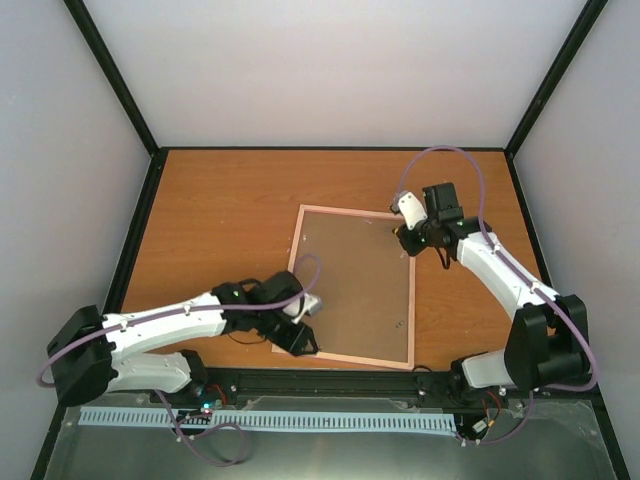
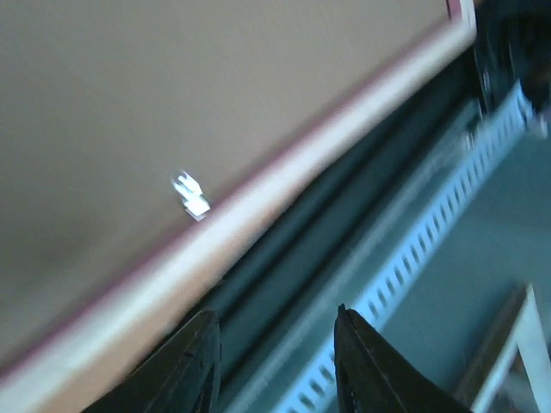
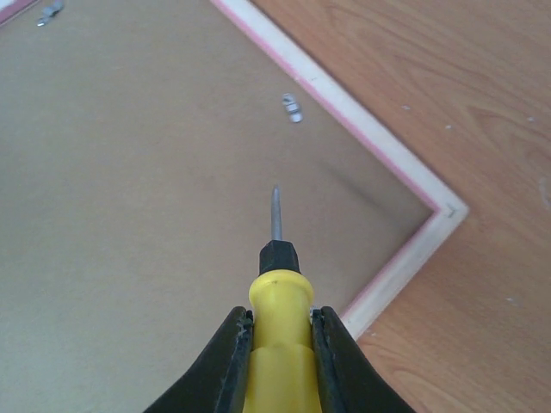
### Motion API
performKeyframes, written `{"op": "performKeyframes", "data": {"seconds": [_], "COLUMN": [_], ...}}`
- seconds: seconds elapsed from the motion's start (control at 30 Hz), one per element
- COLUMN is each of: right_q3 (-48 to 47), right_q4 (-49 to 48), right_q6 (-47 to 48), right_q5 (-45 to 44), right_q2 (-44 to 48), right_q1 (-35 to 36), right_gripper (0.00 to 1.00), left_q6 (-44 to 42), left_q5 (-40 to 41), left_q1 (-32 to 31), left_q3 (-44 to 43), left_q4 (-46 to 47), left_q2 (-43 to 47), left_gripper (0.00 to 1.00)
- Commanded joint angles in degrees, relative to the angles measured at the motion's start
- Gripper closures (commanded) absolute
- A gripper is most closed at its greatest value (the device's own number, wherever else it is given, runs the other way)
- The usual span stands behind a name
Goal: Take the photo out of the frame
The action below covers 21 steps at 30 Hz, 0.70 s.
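The pink frame [image 1: 411, 310] lies face down on the table, its brown backing board [image 1: 355, 290] facing up. The photo is hidden under the board. My left gripper [image 1: 300, 340] is at the frame's near left corner. In the blurred left wrist view it [image 2: 275, 344] is open and empty, just past the frame's pale edge [image 2: 258, 206], where a metal tab [image 2: 191, 196] shows. My right gripper [image 1: 408, 238] is over the far right corner. It [image 3: 280, 323] is shut on a yellow screwdriver [image 3: 277, 292], whose tip hovers over the board [image 3: 129, 172] near a tab [image 3: 294, 108] and the frame's rim [image 3: 379, 142].
The wooden table [image 1: 220, 220] is bounded by pale enclosure walls with black posts. A black rail [image 1: 330, 378] and a white slotted strip [image 1: 270, 420] run along the near edge, just to the near side of the left gripper. The strip [image 2: 413, 267] also shows in the left wrist view.
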<state>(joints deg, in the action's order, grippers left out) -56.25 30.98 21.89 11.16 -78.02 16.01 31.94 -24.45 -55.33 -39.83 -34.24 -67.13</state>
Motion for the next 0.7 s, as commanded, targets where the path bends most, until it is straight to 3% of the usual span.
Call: {"op": "performKeyframes", "data": {"seconds": [0.0, 0.13, 0.37, 0.67], "right_q3": [-3.56, -4.21, -3.93, 1.07], "right_q4": [-1.02, -1.46, -1.86, -2.38], "right_q6": [1.75, 2.67, 2.77, 5.39], "right_q5": [-1.15, -1.13, -1.46, -4.7], "right_q2": [-3.18, -7.01, -10.9, -6.11], "right_q1": [-1.91, -5.25, -6.87, -6.87], "right_gripper": [0.97, 0.97, 0.97, 0.97], "left_q6": [4.88, 9.29, 17.09, 21.6], "left_q5": [-6.85, -6.94, 3.32, 8.54], "left_q1": [-8.81, -11.58, -10.97, 0.56], "left_q3": [1.89, 5.03, 5.72, 8.08], "left_q4": [2.82, 7.96, 7.24, 9.38], "left_q2": [-1.61, -3.84, -8.91, -7.32], "left_gripper": [0.62, 0.59, 0.41, 0.39]}}
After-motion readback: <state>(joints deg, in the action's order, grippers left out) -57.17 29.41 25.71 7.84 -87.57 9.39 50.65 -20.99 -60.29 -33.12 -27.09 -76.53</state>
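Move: Below and just behind the left hand, some 8 cm down and 3 cm back, runs the near rail of the face-down frame. Its near-left corner is about 9 cm left and 2 cm back, and the near-rail clip 3 cm right and 1 cm back. Almost under the right hand, which holds the screwdriver, is the right-rail clip, about 13 cm down, 3 cm right and 1 cm back; the frame's far-right corner lies about 12 cm ahead and 4 cm right. Dropping about 7 cm, the left hand first backs off 7 cm past the near rail, then comes forward nearly 5 cm, opening its fingers and turning counter-clockwise on the way in, its forward finger pushing the rail's outer side. The right hand, still gripping the screwdriver, goes forward, then right and down about 5 cm, bringing the tip to the backing board beside the right-rail clip. ##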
